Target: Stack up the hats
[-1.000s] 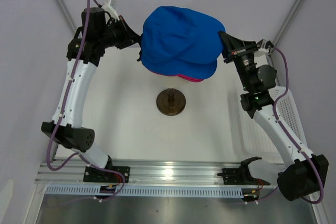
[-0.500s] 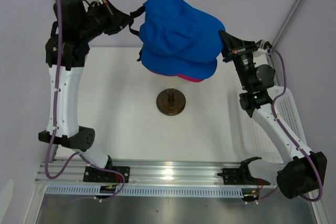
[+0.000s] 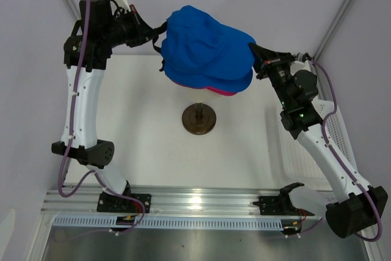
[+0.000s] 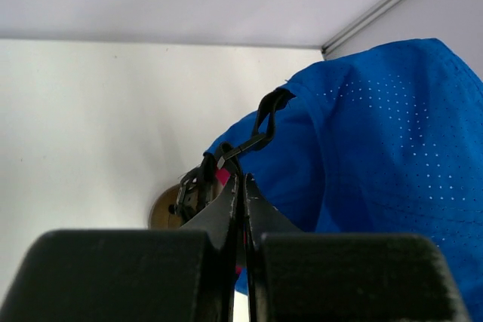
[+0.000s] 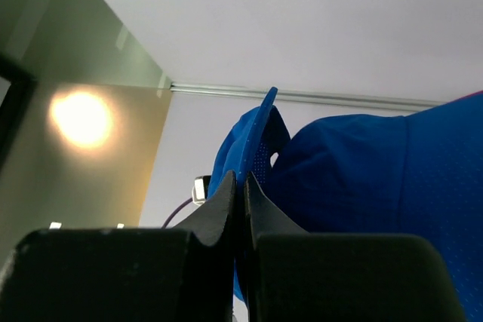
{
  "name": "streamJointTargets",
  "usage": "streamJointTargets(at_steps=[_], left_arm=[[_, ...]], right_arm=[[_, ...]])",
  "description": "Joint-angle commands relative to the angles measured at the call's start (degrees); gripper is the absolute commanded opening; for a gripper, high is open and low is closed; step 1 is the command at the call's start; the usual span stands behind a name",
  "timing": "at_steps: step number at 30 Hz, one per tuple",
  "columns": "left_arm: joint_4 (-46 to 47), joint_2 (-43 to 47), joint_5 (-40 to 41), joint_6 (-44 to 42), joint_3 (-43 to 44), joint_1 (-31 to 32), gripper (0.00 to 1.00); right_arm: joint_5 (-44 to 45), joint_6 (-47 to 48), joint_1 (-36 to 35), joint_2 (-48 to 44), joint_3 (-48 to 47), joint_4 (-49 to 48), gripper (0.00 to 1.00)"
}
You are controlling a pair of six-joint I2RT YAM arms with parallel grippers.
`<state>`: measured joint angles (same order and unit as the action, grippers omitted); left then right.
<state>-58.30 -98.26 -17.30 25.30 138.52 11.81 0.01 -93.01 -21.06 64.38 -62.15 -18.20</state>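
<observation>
Two blue hats (image 3: 208,44) sit stacked high above the table, and a pink hat's rim (image 3: 221,91) peeks out beneath them. My left gripper (image 3: 160,31) is at their left side, shut on the black back strap (image 4: 264,120) of a blue hat (image 4: 377,148). In the left wrist view the jaws of that gripper (image 4: 243,186) meet with the strap and a sliver of pink (image 4: 223,177) at them. My right gripper (image 3: 254,51) is at the stack's right side, shut on a blue hat's edge (image 5: 255,137); its jaws (image 5: 241,182) pinch that fabric.
A dark round stand base (image 3: 199,118) sits on the white table under the hats; whatever carries them is hidden. A white perforated tray (image 3: 335,136) lies at the right edge. A metal rail (image 3: 195,200) runs along the near edge, and grey walls close the back.
The left gripper closed on the strap, rose and swung out left, then came back right and slightly down. The right gripper moved a little left and the stack's crown shifted left.
</observation>
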Motion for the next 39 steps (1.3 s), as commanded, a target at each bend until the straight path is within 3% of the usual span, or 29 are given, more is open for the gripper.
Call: streamJointTargets(at_steps=[1, 13, 39], left_arm=[[-1.73, 0.7, -1.42, -2.09, -0.26, -0.3, 0.01], [0.12, 1.67, -3.0, -3.06, -8.35, -0.04, 0.01], [8.73, 10.54, 1.75, -3.33, -30.93, 1.55, 0.01]], right_arm=[[0.78, -1.64, 0.31, -1.8, -2.28, 7.02, 0.0], [1.49, -2.88, 2.95, -4.35, -1.92, 17.93, 0.0], [-14.77, 1.87, 9.81, 2.24, 0.8, 17.67, 0.0]])
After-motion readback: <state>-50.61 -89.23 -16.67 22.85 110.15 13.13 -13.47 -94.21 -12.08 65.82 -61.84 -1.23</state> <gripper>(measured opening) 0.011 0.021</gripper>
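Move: The left hand holds the back strap of the upper blue hat and the right hand its brim. From the left hand, the lower blue hat's middle is about 12 cm right, 2 cm back and 9 cm below; the pink hat peeks out just under it, some 12 cm below the hand, on the foam head. From the right hand, the lower blue hat is roughly 14 cm left, 1 cm ahead and 8 cm down. Down together go both hands, drawing the upper blue hat over the lower one: the left sinks about 10 cm beside the back of the stack, still pinching the strap and tipping down some 10 degrees. The right keeps its grip on the brim and lowers it about 8 cm, first easing a little outward to the right, later creeping forward, its fingers tilting downward. ##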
